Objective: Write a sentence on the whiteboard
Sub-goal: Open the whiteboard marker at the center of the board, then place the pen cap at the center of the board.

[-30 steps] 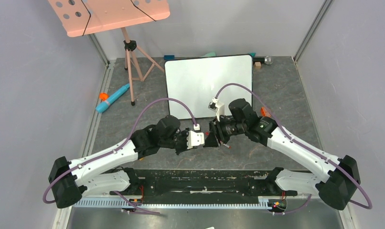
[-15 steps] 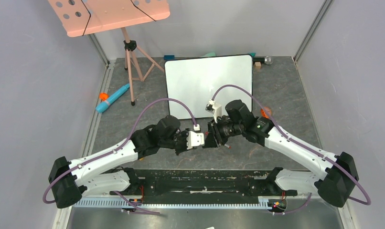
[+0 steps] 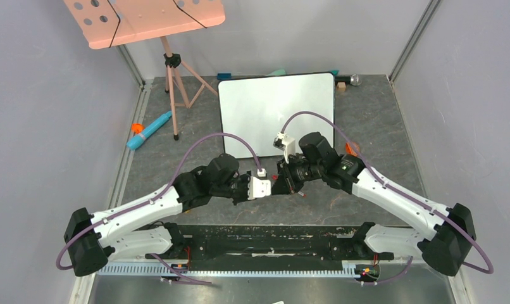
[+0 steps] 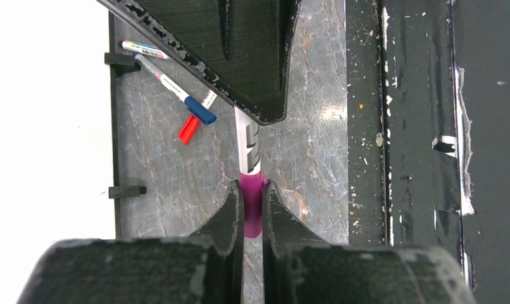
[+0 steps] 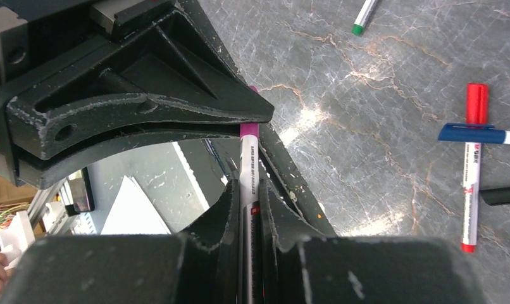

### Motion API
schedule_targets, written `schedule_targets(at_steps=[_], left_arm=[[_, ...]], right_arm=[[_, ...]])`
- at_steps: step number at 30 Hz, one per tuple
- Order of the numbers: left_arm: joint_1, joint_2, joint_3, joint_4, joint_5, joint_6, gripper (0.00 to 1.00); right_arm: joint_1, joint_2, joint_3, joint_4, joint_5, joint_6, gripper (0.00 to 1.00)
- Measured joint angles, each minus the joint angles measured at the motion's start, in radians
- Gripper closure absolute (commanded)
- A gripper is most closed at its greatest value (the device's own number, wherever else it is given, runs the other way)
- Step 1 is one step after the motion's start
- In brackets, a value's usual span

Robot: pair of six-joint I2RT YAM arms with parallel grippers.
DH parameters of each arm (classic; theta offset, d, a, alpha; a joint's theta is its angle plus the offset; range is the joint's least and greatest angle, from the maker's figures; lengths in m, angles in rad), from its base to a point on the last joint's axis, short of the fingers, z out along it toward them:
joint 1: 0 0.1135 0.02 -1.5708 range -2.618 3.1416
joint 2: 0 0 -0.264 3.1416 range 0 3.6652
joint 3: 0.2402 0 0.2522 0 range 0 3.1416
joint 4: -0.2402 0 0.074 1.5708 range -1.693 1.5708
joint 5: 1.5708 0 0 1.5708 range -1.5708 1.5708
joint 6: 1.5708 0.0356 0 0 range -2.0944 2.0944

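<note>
The whiteboard [image 3: 274, 114] lies flat at the back middle of the table, its surface plain white; the sentence is not in view. In front of the board my two grippers meet tip to tip over the grey tabletop. A marker hangs between them. My left gripper [image 4: 253, 190] is shut on its magenta cap [image 4: 252, 212]. My right gripper [image 5: 250, 190] is shut on its white barrel [image 5: 249, 161]. In the top view the left gripper [image 3: 269, 185] and right gripper [image 3: 280, 183] almost touch. The whiteboard edge [image 4: 43, 158] fills the left of the left wrist view.
A red marker and a blue-capped marker [image 4: 189, 117] lie crossed on the table near the board's front edge. A green-tipped marker [image 5: 364, 16] lies farther off. A pink perforated board on a tripod [image 3: 145, 19] stands back left, with a blue tube [image 3: 150, 130] beside it.
My right gripper's jaws have closed onto the marker's barrel. The left gripper has kept its grip on the cap.
</note>
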Motion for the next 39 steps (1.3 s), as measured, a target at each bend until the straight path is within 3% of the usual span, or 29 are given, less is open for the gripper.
schedule_targets(at_steps=[7,13,19,24,30,35,39], left_arm=[[-0.007,0.0,0.001,0.088,-0.002,0.014,0.98],[0.002,0.018,-0.011,-0.034,-0.085,0.034,0.98],[0.002,0.024,-0.014,-0.041,-0.148,-0.005,0.98],[0.002,0.041,-0.016,0.043,-0.27,-0.245,0.98],[0.027,0.095,-0.025,0.069,-0.588,-0.674,0.98],[0.18,0.13,-0.055,0.045,-0.689,-0.945,0.98],[0.275,0.136,-0.108,0.046,-0.711,-1.062,0.98]], right_arm=[[-0.049,-0.053,0.044,-0.093,0.011,-0.051,1.0],[-0.175,-0.142,0.059,-0.21,0.031,-0.1,1.0],[-0.225,-0.174,0.059,-0.249,0.093,-0.122,1.0],[-0.225,-0.217,0.059,-0.261,0.237,-0.117,1.0],[-0.228,-0.306,0.058,-0.249,0.38,-0.096,1.0],[-0.228,-0.325,0.057,-0.241,0.438,-0.088,1.0],[-0.228,-0.326,0.046,-0.233,0.459,-0.088,1.0]])
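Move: The magenta-capped marker is already held in both hands: the left fingers pinch its cap, with its middle about 4 cm to the right and 3 cm higher, while the right fingers hold the body around that middle. On the table, some 17 cm below the right hand, the red marker lies about 9 cm ahead and 5 cm right, and the blue marker about 13 cm ahead and 5 cm right. Still gripping cap and marker, the hands part: left about 17 cm left-forward, turning counter-clockwise; right some 15 cm right-forward. ##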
